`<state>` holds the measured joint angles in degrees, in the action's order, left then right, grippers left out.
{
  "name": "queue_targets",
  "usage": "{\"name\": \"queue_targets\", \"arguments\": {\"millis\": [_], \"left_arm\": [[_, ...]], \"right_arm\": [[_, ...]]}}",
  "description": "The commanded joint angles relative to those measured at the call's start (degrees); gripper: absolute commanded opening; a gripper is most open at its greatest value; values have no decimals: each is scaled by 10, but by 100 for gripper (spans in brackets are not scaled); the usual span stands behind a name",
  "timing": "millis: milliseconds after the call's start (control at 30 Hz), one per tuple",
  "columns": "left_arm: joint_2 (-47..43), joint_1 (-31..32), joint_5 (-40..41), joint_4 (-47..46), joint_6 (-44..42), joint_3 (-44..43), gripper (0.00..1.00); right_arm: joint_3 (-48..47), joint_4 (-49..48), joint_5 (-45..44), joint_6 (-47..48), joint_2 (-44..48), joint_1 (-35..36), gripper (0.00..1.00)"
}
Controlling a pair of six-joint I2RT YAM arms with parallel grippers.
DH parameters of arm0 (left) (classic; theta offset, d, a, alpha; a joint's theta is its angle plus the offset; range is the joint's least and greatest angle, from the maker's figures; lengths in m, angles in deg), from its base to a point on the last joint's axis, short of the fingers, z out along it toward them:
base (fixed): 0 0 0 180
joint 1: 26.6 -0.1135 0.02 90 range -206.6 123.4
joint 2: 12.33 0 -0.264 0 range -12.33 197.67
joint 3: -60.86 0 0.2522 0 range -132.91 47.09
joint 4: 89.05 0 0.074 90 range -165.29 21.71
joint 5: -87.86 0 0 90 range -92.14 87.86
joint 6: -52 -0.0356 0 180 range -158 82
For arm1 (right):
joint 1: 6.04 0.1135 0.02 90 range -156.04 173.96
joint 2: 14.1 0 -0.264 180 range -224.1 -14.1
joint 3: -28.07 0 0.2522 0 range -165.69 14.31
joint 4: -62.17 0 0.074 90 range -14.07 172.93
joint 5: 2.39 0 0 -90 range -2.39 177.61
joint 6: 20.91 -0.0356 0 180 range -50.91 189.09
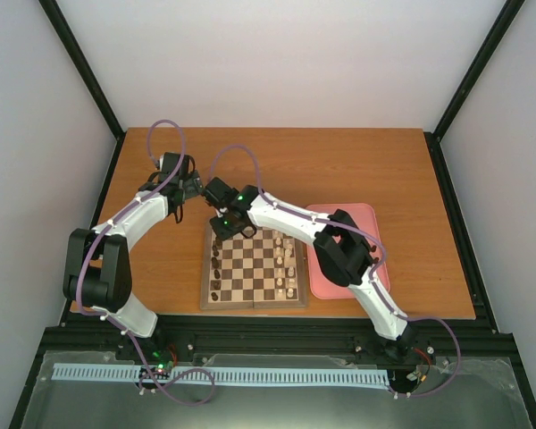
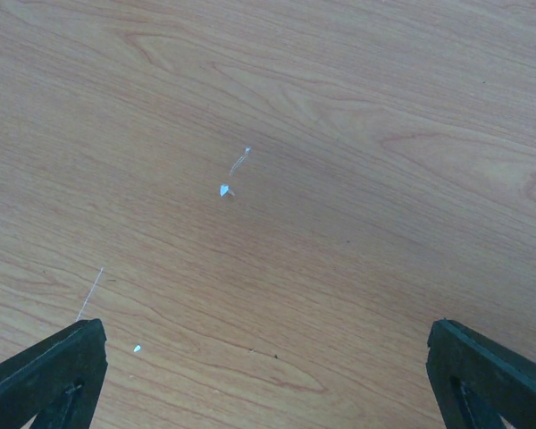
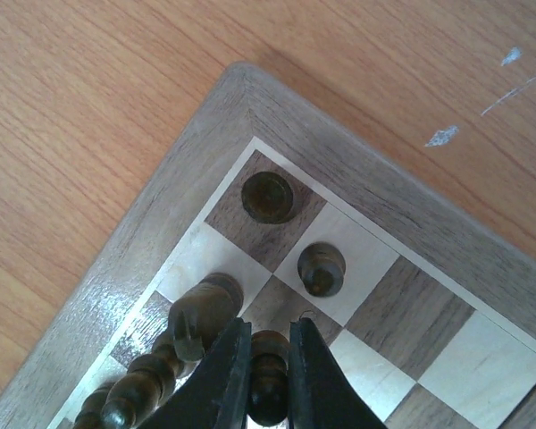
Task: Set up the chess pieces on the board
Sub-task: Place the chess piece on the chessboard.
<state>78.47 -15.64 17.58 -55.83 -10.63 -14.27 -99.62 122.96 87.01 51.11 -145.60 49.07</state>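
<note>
The wooden checkered board (image 1: 250, 305) lies at the table's near middle. Dark chess pieces (image 1: 216, 268) stand along its left side. My right gripper (image 1: 221, 225) hangs over the board's far left corner. In the right wrist view the right gripper (image 3: 269, 326) is shut on a dark pawn (image 3: 270, 380), held above a dark square just inside the board's border (image 3: 366, 188). Close by stand a dark rook (image 3: 268, 197) on the corner square, a dark pawn (image 3: 322, 266) and a dark knight (image 3: 201, 317). My left gripper (image 2: 268, 384) is open over bare table, off the board's far left.
Cream-white pieces (image 1: 286, 268) stand along the board's right side. A pink tray (image 1: 317, 281) lies right of the board, partly under the right arm. More dark pieces (image 3: 125, 402) crowd the lower left of the right wrist view. Small white scuffs (image 2: 225, 189) mark the table.
</note>
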Motion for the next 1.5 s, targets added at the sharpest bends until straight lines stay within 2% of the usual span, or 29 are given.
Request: {"name": "queue_targets", "arguments": {"millis": [0,367,833,1200,1467], "left_arm": [[11,3,2,4,-5,-23,100],[12,3,3,4,-6,-24,100],[14,2,3,4,-6,-24,100],[14,3,3,3,-6,-24,100],[15,3,3,3,-6,-24,100]], "right_arm": [[-25,8,-9,10,-20,-2,3],[-30,15,-13,14,-32,-6,4],[-26,12,-21,17,-18,-6,32],[-8,11,-48,18,25,-6,33],[54,1,-95,10,110,-6,34]]}}
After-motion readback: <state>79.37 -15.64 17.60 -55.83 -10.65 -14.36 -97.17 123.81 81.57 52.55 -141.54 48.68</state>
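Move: I still hold a dark pawn in my right hand, almost directly over its square, the second from the board's far edge and second from its left edge; that square is about 3 cm below. From it, the pawn already standing in the far row is 3 cm ahead, the back-rank piece is 3 cm to the left, and the corner piece is 3 cm ahead and 3 cm left. From my left hand, the square is some 10 cm back, 8 cm right and 9 cm down. I lower the pawn with my right hand a little over 1 cm onto its square, beside the back-rank piece, and stop there while my fingers open part way and let it go. Then I ease slightly right and forward and lift away from the board, about 3 cm up and a couple of centimetres to the right, fingers staying parted. ##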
